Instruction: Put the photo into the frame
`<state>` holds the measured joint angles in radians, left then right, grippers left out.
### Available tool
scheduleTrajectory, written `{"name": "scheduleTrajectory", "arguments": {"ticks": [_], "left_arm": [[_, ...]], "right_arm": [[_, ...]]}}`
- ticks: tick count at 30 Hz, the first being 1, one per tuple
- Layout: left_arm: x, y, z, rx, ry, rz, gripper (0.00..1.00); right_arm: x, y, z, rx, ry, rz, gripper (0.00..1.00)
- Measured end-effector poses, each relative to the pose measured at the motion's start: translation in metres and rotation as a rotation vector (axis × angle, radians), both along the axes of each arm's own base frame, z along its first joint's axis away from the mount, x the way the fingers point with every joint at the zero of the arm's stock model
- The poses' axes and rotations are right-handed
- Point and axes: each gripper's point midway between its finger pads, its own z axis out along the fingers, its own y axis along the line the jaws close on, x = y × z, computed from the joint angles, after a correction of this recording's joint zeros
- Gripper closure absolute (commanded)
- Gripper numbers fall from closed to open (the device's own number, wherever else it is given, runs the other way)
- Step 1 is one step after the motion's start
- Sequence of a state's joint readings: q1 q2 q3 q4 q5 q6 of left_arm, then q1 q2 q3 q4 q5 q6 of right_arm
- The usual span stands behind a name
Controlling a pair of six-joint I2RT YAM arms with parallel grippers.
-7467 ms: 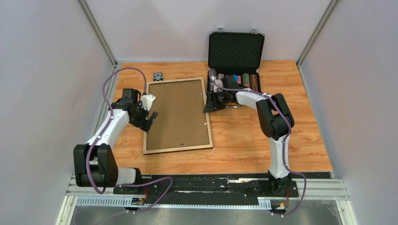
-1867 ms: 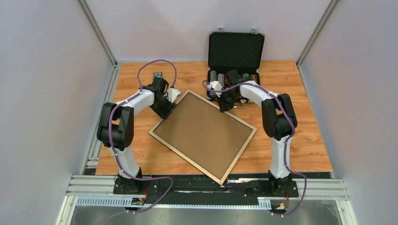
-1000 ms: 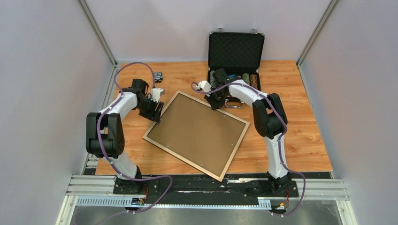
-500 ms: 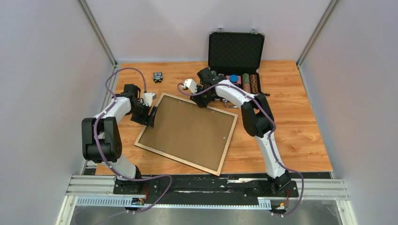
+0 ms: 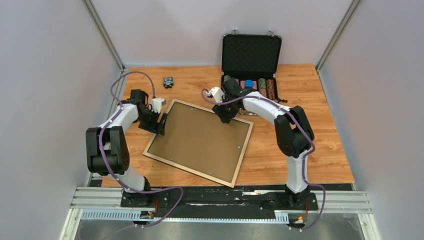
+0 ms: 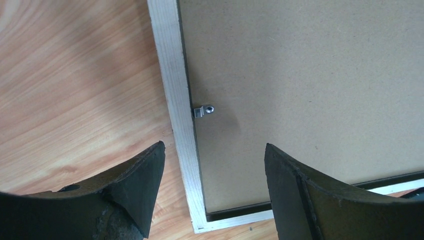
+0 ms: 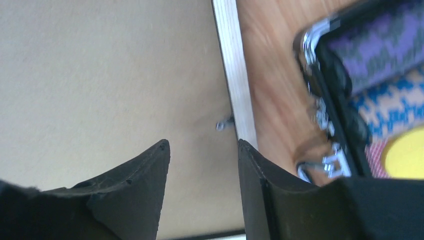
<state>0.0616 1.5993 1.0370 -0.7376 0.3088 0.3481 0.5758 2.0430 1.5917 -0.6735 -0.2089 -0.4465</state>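
The frame [image 5: 190, 171] lies askew on the table with its back up, and a brown backing panel [image 5: 200, 142] fills it. The photo is hidden. My left gripper [image 5: 161, 122] hangs over the frame's left rail. In the left wrist view, this gripper [image 6: 212, 150] is open, straddling the pale rail [image 6: 172, 75] near a corner, and a small metal clip [image 6: 204, 110] shows ahead of it. My right gripper [image 5: 223, 114] is above the far rail. In the right wrist view, it [image 7: 202, 145] is open over the panel [image 7: 110, 75], beside the rail [image 7: 232, 60], and holds nothing.
An open black chip case [image 5: 251, 55] with rows of chips stands at the back, just beyond the right gripper; its metal latch edge [image 7: 320, 100] is close to the frame's far rail. A small dark object [image 5: 168, 81] sits at the back left. Grey walls enclose the table.
The frame has slid left and turned on the table, then stopped. My right gripper has opened off the far rail and shifted slightly right. My left gripper has opened wider.
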Motion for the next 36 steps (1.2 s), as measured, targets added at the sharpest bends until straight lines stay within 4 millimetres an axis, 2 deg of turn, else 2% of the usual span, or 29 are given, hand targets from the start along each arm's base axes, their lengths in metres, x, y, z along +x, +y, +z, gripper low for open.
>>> {"name": "scheduleTrajectory", "arguments": {"ticks": [6,9,14,19,25,32,36], "left_arm": [[0.005,-0.005,0.0,-0.034,0.021,-0.01,0.18],[0.013,-0.004,0.001,-0.03,0.013,-0.007,0.18],[0.026,-0.003,0.006,-0.027,-0.009,-0.001,0.17],[0.038,-0.005,0.0,-0.04,-0.012,0.003,0.17],[0.038,-0.015,-0.012,-0.102,0.025,0.001,0.2],[0.035,-0.023,-0.012,-0.149,0.027,-0.038,0.22],[0.033,-0.022,-0.013,-0.153,0.021,-0.072,0.23]], "right_arm": [[-0.023,-0.034,0.023,0.05,0.013,-0.132,0.47],[-0.032,-0.056,0.025,0.069,0.03,-0.209,0.47],[-0.05,-0.099,0.018,0.092,0.098,-0.354,0.47],[-0.065,-0.13,0.004,0.105,0.175,-0.458,0.47],[-0.069,-0.131,-0.001,0.129,0.216,-0.479,0.47],[-0.07,-0.123,-0.026,0.131,0.321,-0.484,0.48],[-0.063,-0.12,-0.03,0.15,0.351,-0.491,0.49]]}}
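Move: The frame's far right corner lies about 14 cm to the right of my right hand, 4 cm back and 4 cm lower. The chip case is some 11 cm to that hand's right and 15 cm ahead, a little lower. My left hand already straddles the frame's left short rail. The clip spot on that rail is about 4 cm ahead and 3 cm below, and the frame's near left corner some 9 cm back and 7 cm to the left. I lift my right hand over the frame and swing it about 13 cm right and 7 cm back, turning it clockwise nearly 30 degrees, then lower and tilt it, half open, until its fingers straddle the right short rail beside the far corner. Meanwhile my left hand, kept wide open, slides forward along the left rail, then sinks slightly and eases right, bringing its outer finger up to the rail's outer edge. ##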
